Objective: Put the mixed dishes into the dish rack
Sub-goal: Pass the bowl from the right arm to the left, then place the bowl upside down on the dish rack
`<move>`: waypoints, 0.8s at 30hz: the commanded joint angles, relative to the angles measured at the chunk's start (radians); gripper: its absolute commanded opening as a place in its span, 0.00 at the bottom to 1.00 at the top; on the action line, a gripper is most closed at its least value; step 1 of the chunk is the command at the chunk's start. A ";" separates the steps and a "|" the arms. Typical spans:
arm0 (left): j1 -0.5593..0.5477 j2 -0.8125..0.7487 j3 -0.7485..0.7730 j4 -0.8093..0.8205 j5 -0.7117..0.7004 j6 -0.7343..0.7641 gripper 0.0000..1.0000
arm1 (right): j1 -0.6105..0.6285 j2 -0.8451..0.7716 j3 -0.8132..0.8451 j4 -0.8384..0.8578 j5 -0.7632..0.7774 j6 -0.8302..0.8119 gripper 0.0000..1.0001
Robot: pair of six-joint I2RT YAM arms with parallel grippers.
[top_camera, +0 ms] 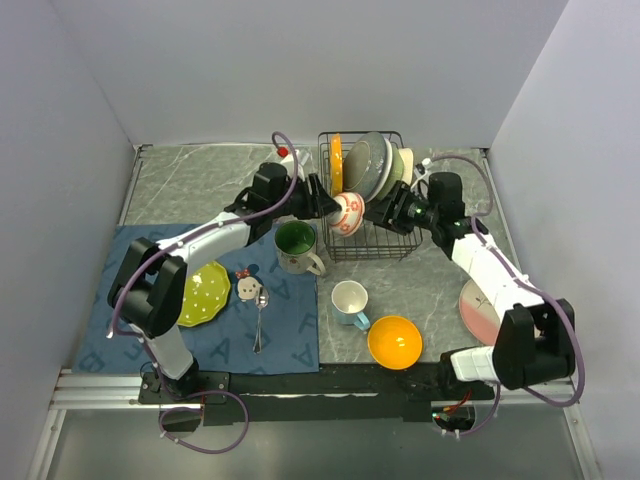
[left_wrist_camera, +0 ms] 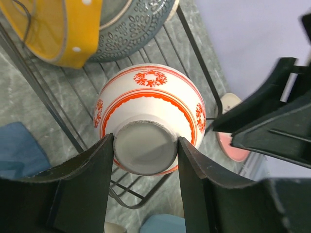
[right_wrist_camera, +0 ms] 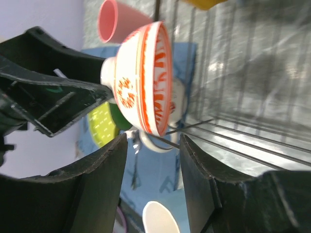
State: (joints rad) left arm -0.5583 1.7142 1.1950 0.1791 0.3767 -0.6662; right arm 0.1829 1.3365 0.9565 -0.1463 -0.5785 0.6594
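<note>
The black wire dish rack (top_camera: 400, 245) stands at the back middle, holding an upright orange plate (top_camera: 336, 160), grey dishes (top_camera: 368, 165) and a cream one. My left gripper (top_camera: 322, 206) is shut on the foot of a white bowl with red pattern (top_camera: 346, 213), holding it on its side over the rack's front left corner. In the left wrist view the fingers (left_wrist_camera: 104, 165) clamp the bowl's foot ring (left_wrist_camera: 146, 148). My right gripper (top_camera: 385, 212) is open and empty, just right of the bowl. The bowl's rim (right_wrist_camera: 158, 80) lies beyond its fingertips (right_wrist_camera: 121, 150).
A blue mat (top_camera: 290, 335) carries a lime-green plate (top_camera: 205, 292), a small dish (top_camera: 247, 288), a spoon (top_camera: 260, 322) and a green mug (top_camera: 297, 245). A white mug (top_camera: 350, 300), an orange bowl (top_camera: 394, 341) and a pink plate (top_camera: 478, 308) sit in front. A pink cup (right_wrist_camera: 116, 22) stands behind.
</note>
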 commanded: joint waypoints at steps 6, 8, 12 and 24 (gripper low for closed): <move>-0.060 0.057 0.219 -0.139 -0.198 0.146 0.01 | -0.008 -0.135 0.057 -0.124 0.213 -0.070 0.55; -0.075 0.085 0.248 -0.200 -0.235 0.165 0.01 | -0.007 -0.155 0.065 -0.142 0.226 -0.073 0.55; -0.107 0.117 0.313 -0.276 -0.324 0.198 0.01 | -0.010 -0.195 0.070 -0.173 0.259 -0.078 0.54; -0.158 0.220 0.431 -0.414 -0.450 0.180 0.01 | -0.020 -0.304 0.085 -0.237 0.302 -0.073 0.55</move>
State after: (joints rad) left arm -0.7082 1.9198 1.5333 -0.2302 -0.0147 -0.4831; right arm 0.1719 1.0752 0.9855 -0.3702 -0.3107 0.5938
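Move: The bowl is already held by its foot in the left fingers, its middle about 3 cm right and 2 cm ahead of that hand; the open front-left part of the dish rack lies some 5 cm right and 13 cm below. The grey plate stands about 9 cm ahead and 8 cm right, the yellow plate 9 cm straight ahead, the green mug 8 cm left and 6 cm back. From the right hand, already empty, the bowl is about 5 cm left, level fore and aft. Keeping its grip on the bowl's foot, the left hand first eases forward and a little right over the front-left of the dish rack, then sinks about 5 cm, rolling some 25 degrees so its left side rises and the fingers point more steeply down. Meanwhile the right hand, its fingers staying open, backs away from the bowl to the right and up by about 7 cm, drawing slightly back and turning clockwise. ##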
